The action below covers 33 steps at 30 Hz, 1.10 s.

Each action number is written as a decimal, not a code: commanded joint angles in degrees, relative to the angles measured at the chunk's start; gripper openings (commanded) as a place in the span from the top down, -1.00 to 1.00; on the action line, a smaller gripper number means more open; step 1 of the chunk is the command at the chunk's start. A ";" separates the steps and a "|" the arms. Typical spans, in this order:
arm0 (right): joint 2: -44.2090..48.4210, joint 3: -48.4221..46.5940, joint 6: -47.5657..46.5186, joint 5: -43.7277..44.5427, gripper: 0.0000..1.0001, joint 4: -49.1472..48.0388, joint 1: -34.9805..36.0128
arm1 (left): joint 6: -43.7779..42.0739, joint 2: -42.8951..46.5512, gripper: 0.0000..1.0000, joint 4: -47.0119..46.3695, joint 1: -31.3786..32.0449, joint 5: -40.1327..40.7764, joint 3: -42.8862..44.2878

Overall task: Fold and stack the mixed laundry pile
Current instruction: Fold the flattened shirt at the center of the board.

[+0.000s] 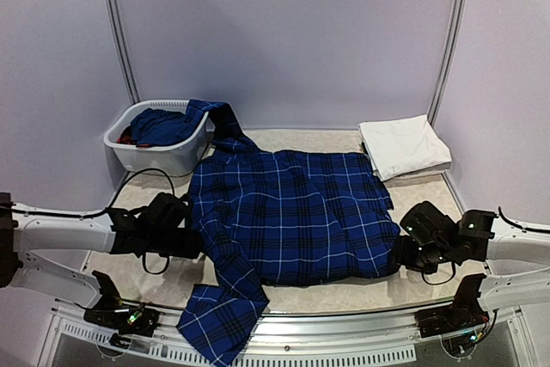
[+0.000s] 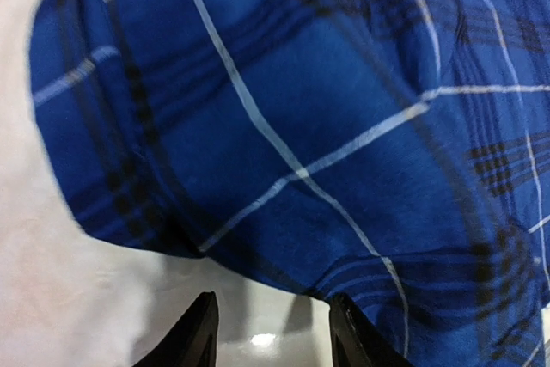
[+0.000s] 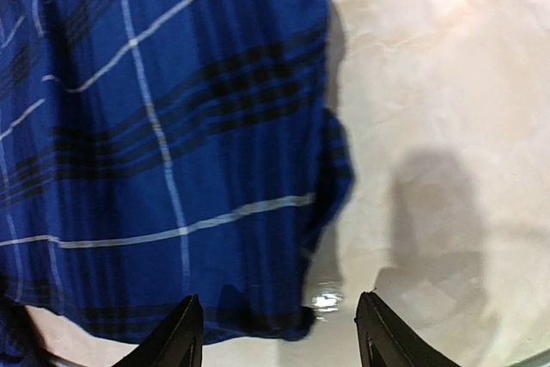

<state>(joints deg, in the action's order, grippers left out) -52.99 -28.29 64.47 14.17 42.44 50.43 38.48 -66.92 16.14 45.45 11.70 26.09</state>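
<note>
The navy plaid shirt (image 1: 292, 212) lies spread flat across the middle of the table. One sleeve trails back onto the basket, and the other (image 1: 219, 320) hangs over the front edge. My left gripper (image 1: 191, 236) sits low at the shirt's left edge. In the left wrist view it (image 2: 275, 333) is open over bare table, with the cloth (image 2: 284, 126) just ahead of the tips. My right gripper (image 1: 397, 253) is at the shirt's right edge. It (image 3: 279, 333) is open, and the shirt's corner (image 3: 258, 298) lies between its fingers. Folded white trousers (image 1: 404, 148) rest at the back right.
A white oval basket (image 1: 163, 159) stands at the back left, holding a solid blue piece (image 1: 163, 126) and a bit of red (image 1: 126, 137). Grey curtain walls close in the back and sides. A metal rail (image 1: 344, 320) runs along the table's front edge.
</note>
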 commanded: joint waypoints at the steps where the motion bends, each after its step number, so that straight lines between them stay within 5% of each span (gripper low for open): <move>1: -0.46 0.95 -0.24 -2.92 -0.22 -5.65 -0.36 | 2.61 -3.85 0.08 -8.22 1.04 -4.35 -1.45; 9: -6.00 2.62 -1.52 -5.28 -0.20 -13.17 -0.37 | 5.58 -7.85 0.07 -14.19 1.22 -4.20 -3.24; 14: -8.91 2.62 -1.82 -4.42 -0.19 -15.12 -0.35 | 7.07 -13.12 0.23 -21.04 1.35 -4.39 -3.77; 16: -9.67 2.81 -1.76 -3.73 -0.16 -15.73 -0.53 | 7.62 -14.50 0.39 -23.21 1.51 -3.90 -3.93; 19: -10.04 3.44 -1.24 -3.24 -0.09 -16.36 -1.15 | 8.33 -14.18 0.96 -24.41 1.74 -2.94 -4.69; 26: -7.68 4.09 0.29 -1.77 0.21 -13.80 -1.59 | 7.48 -0.47 1.00 -8.99 1.77 4.04 -5.35; 33: -2.23 4.28 -0.50 -1.47 0.73 -8.87 -1.62 | 9.16 18.46 1.00 6.70 1.66 9.94 -7.89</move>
<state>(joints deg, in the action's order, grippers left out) -58.52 -24.77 64.29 11.94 30.87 49.21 46.26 -56.03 10.74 46.50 16.56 20.58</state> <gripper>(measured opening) 0.200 0.009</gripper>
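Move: Just ahead of and beside the left hand, the shirt's left edge lies about 2 cm forward, 4 cm to the right and 3 cm below. From this hand, the basket stands some 27 cm ahead and 12 cm left; the sleeve end droops roughly 18 cm back and 5 cm right. The shirt's near right corner is about 1 cm ahead, 3 cm left and 3 cm below the right hand; from there, the folded stack sits 33 cm forward and 7 cm right. Reaching down and right about 5 cm, with a little forward, the left hand shuts its fingers on the shirt's left edge, rolling its left side down some 10 degrees, then lifts about 5 cm while swinging back left. The right hand slides left and sinks, each some 3 cm, onto the near right corner and closes most of the way around the cloth, easing slightly back right. ##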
